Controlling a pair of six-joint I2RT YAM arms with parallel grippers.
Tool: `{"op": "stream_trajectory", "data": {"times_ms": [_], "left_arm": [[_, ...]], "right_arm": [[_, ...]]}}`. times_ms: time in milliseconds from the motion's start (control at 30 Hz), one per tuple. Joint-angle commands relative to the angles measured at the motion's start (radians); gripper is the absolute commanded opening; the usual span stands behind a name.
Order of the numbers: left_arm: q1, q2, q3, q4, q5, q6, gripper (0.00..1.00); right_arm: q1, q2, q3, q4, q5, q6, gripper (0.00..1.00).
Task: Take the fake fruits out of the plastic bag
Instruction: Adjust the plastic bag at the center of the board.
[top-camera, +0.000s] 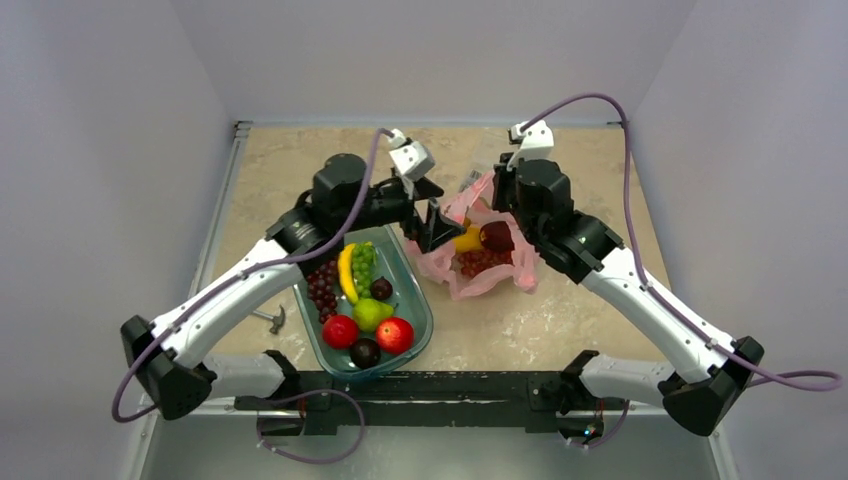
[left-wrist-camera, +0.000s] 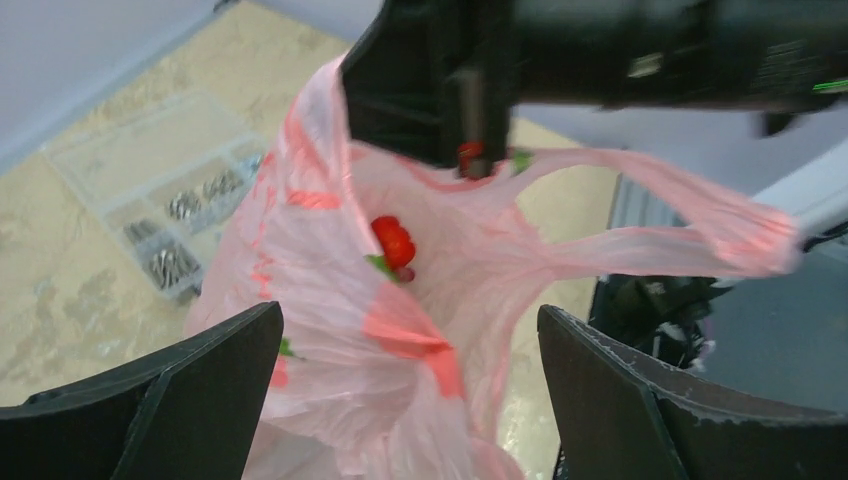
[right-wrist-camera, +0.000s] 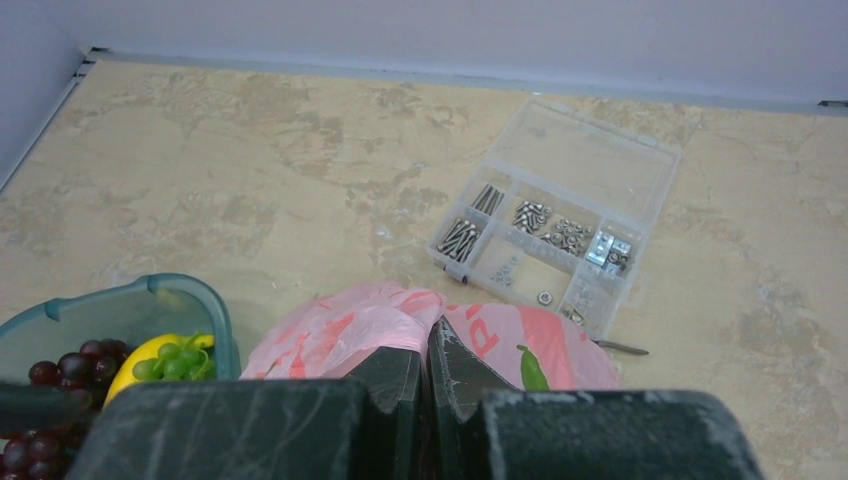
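The pink plastic bag (top-camera: 487, 272) lies on the table right of the tray, with its mouth held up. Through that mouth I see a yellow fruit (top-camera: 468, 240), a dark red one (top-camera: 497, 236) and a cluster of small red ones (top-camera: 478, 262). My right gripper (top-camera: 497, 195) (right-wrist-camera: 428, 338) is shut on the bag's upper edge (right-wrist-camera: 390, 325) and lifts it. My left gripper (top-camera: 437, 225) (left-wrist-camera: 410, 315) is wide open at the bag's left side, with crumpled bag film (left-wrist-camera: 400, 380) between its fingers, ungripped. A small red fruit (left-wrist-camera: 394, 241) shows inside the bag.
A teal tray (top-camera: 418, 300) left of the bag holds grapes, a banana, a pear, apples and plums. A clear box of metal parts (right-wrist-camera: 560, 215) (left-wrist-camera: 165, 215) lies behind the bag. A small metal tool (top-camera: 272, 318) lies left of the tray.
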Motion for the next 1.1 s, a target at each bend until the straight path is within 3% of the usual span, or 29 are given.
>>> {"op": "stream_trajectory", "data": {"times_ms": [0,100,133,167,233,367,533,733,900,1067], "left_arm": [[-0.023,0.184,0.066,-0.153,-0.179,0.098,1.00],[-0.026,0.325,0.123,-0.235,-0.334,0.142,0.96],[-0.018,0.372,0.149,-0.265,-0.382,0.148,0.86],[-0.002,0.415,0.181,-0.304,-0.430,0.147,0.60],[0.044,0.466,0.220,-0.352,-0.449,0.123,0.29],[0.125,0.469,0.240,-0.367,-0.406,0.114,0.01],[0.131,0.423,0.217,-0.359,-0.468,0.216,0.00],[0.134,0.321,0.151,-0.286,-0.417,0.317,0.00],[0.162,0.239,0.125,-0.254,-0.439,0.314,0.00],[0.165,0.199,0.099,-0.226,-0.381,0.324,0.00]], "right_arm": [[-0.001,-0.045,0.011,-0.013,-0.012,0.008,0.00],[-0.001,-0.070,-0.013,-0.035,-0.006,0.013,0.00],[-0.002,-0.081,-0.029,-0.039,-0.002,0.020,0.00],[-0.002,-0.093,-0.054,-0.045,0.008,0.030,0.00],[-0.001,-0.113,-0.119,-0.060,0.061,0.060,0.00],[-0.001,-0.142,-0.268,-0.122,0.216,0.240,0.06],[-0.001,-0.194,-0.401,-0.134,0.310,0.295,0.41],[-0.003,-0.210,-0.400,-0.276,0.338,0.424,0.97],[-0.008,-0.219,-0.443,-0.387,0.390,0.655,0.99],[-0.019,-0.284,-0.525,-0.322,0.292,0.762,0.96]]}}
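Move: The bag's left rim lies about 11 cm ahead of the open left hand, nearly level sideways and 20 cm below; the yellow fruit in the mouth is 8 cm ahead, 5 cm right and 28 cm down. The fruit tray is 15 cm left and 3 cm back. The right hand already pinches the raised rim; the bag's right rim lies 8 cm back, 8 cm right and 28 cm below, the dark red fruit almost straight underneath, 22 cm down. Down some 20 cm and about 11 cm forward, the left hand dips to the bag's left rim, tipping its fingers downward, and shuts on the plastic; it then draws the rim leftward and lifts it about 9 cm. The right hand sinks about 16 cm, moving right and back over the bag's right side, opens wide on the way and turns clockwise, letting go of its pinch. ##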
